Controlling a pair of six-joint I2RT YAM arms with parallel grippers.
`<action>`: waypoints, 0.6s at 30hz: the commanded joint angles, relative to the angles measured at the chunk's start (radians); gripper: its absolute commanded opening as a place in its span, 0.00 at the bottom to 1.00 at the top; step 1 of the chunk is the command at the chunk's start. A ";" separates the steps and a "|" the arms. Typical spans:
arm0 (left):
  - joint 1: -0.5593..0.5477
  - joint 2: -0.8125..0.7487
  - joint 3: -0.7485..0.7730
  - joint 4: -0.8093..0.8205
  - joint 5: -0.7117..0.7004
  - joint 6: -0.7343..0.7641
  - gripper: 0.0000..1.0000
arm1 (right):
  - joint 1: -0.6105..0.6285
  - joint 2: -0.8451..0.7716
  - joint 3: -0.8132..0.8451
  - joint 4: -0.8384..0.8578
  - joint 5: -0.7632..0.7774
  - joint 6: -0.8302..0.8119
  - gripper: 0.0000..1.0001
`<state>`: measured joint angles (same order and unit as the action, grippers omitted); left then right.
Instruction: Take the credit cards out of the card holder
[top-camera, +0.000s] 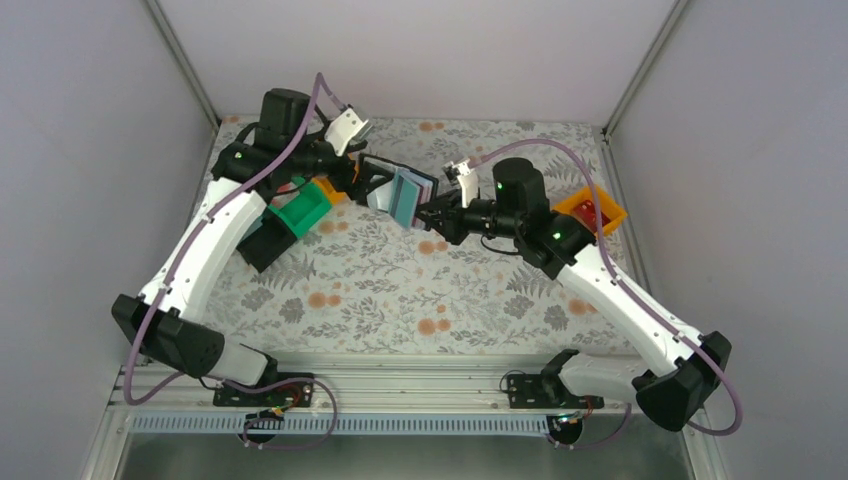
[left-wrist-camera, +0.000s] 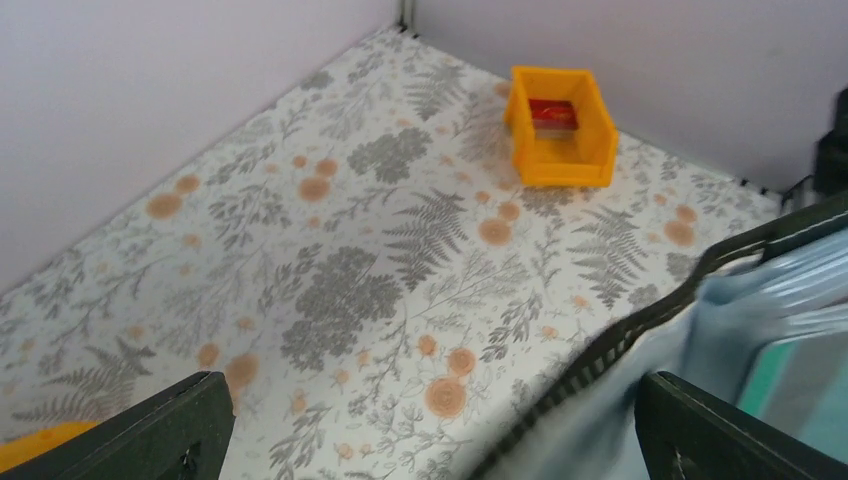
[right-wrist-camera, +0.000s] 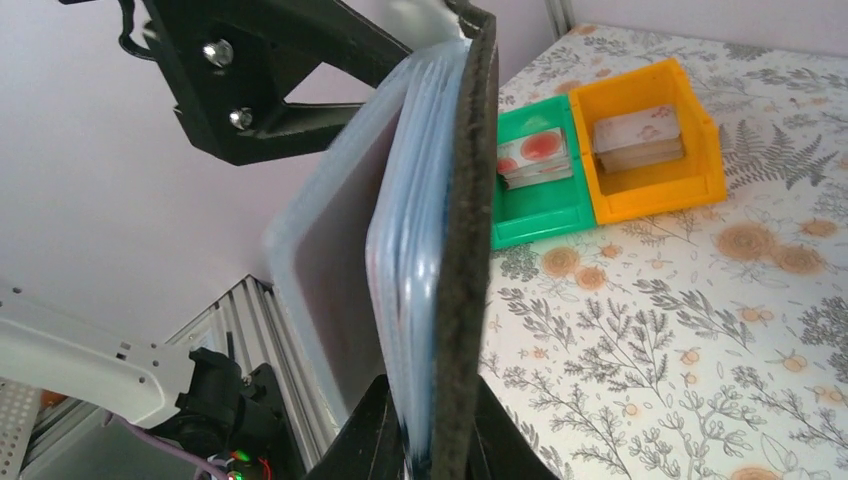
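My right gripper (top-camera: 432, 215) is shut on the lower edge of the card holder (top-camera: 403, 196) and holds it in the air, over the back of the table. In the right wrist view the holder (right-wrist-camera: 462, 230) stands on edge between my fingers (right-wrist-camera: 365, 440), black cover to the right and bluish pockets (right-wrist-camera: 415, 230) fanned out to the left. My left gripper (left-wrist-camera: 450, 440) is open. The holder's blurred bluish side (left-wrist-camera: 720, 330) lies by its right finger (left-wrist-camera: 730, 435). Credit cards lie in the bins: a red one (left-wrist-camera: 553, 113), a red-spotted stack (right-wrist-camera: 535, 155) and a pale stack (right-wrist-camera: 640, 135).
A green bin (top-camera: 300, 212), an orange bin (top-camera: 330, 190) and a black bin (top-camera: 262, 245) sit at the left under my left arm. Another orange bin (top-camera: 592, 210) stands at the right, behind my right arm. Walls close in the back and both sides.
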<state>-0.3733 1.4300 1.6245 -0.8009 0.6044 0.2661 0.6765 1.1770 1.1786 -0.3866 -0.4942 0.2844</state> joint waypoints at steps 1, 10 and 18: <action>0.002 0.010 0.004 -0.009 -0.147 -0.001 1.00 | -0.008 -0.045 0.032 0.024 -0.007 -0.003 0.04; 0.086 -0.100 -0.049 -0.069 0.082 0.188 1.00 | -0.022 -0.112 0.032 -0.026 -0.010 -0.060 0.04; 0.086 -0.116 -0.043 -0.145 0.388 0.272 1.00 | -0.022 -0.126 0.038 -0.038 -0.094 -0.135 0.04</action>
<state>-0.2863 1.3151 1.5669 -0.8845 0.8078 0.4686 0.6609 1.0718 1.1786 -0.4301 -0.5404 0.1974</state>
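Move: Close by the left hand, the credit cards in the open card holder lie about 5 cm back and 4 cm to its right, nearly level; the holder's free clear flap is roughly 4 cm back, 1 cm right and a little below. The orange bin stands on the table some 12 cm to that hand's left and 6 cm farther out, far below. From the right hand, which grips the other cover, the cards are about 3 cm ahead, 2 cm left and 3 cm above. Dipping about 1.5 cm and swinging some 3 cm left, the wide-open left hand then draws back about 5 cm while rising beside the clear flap, turning some 10 degrees clockwise; contact with the flap can't be made out. The right hand keeps its pinch on the cover and, after a slight dip, lifts it while carrying it back and to the right, tilting slightly up. ##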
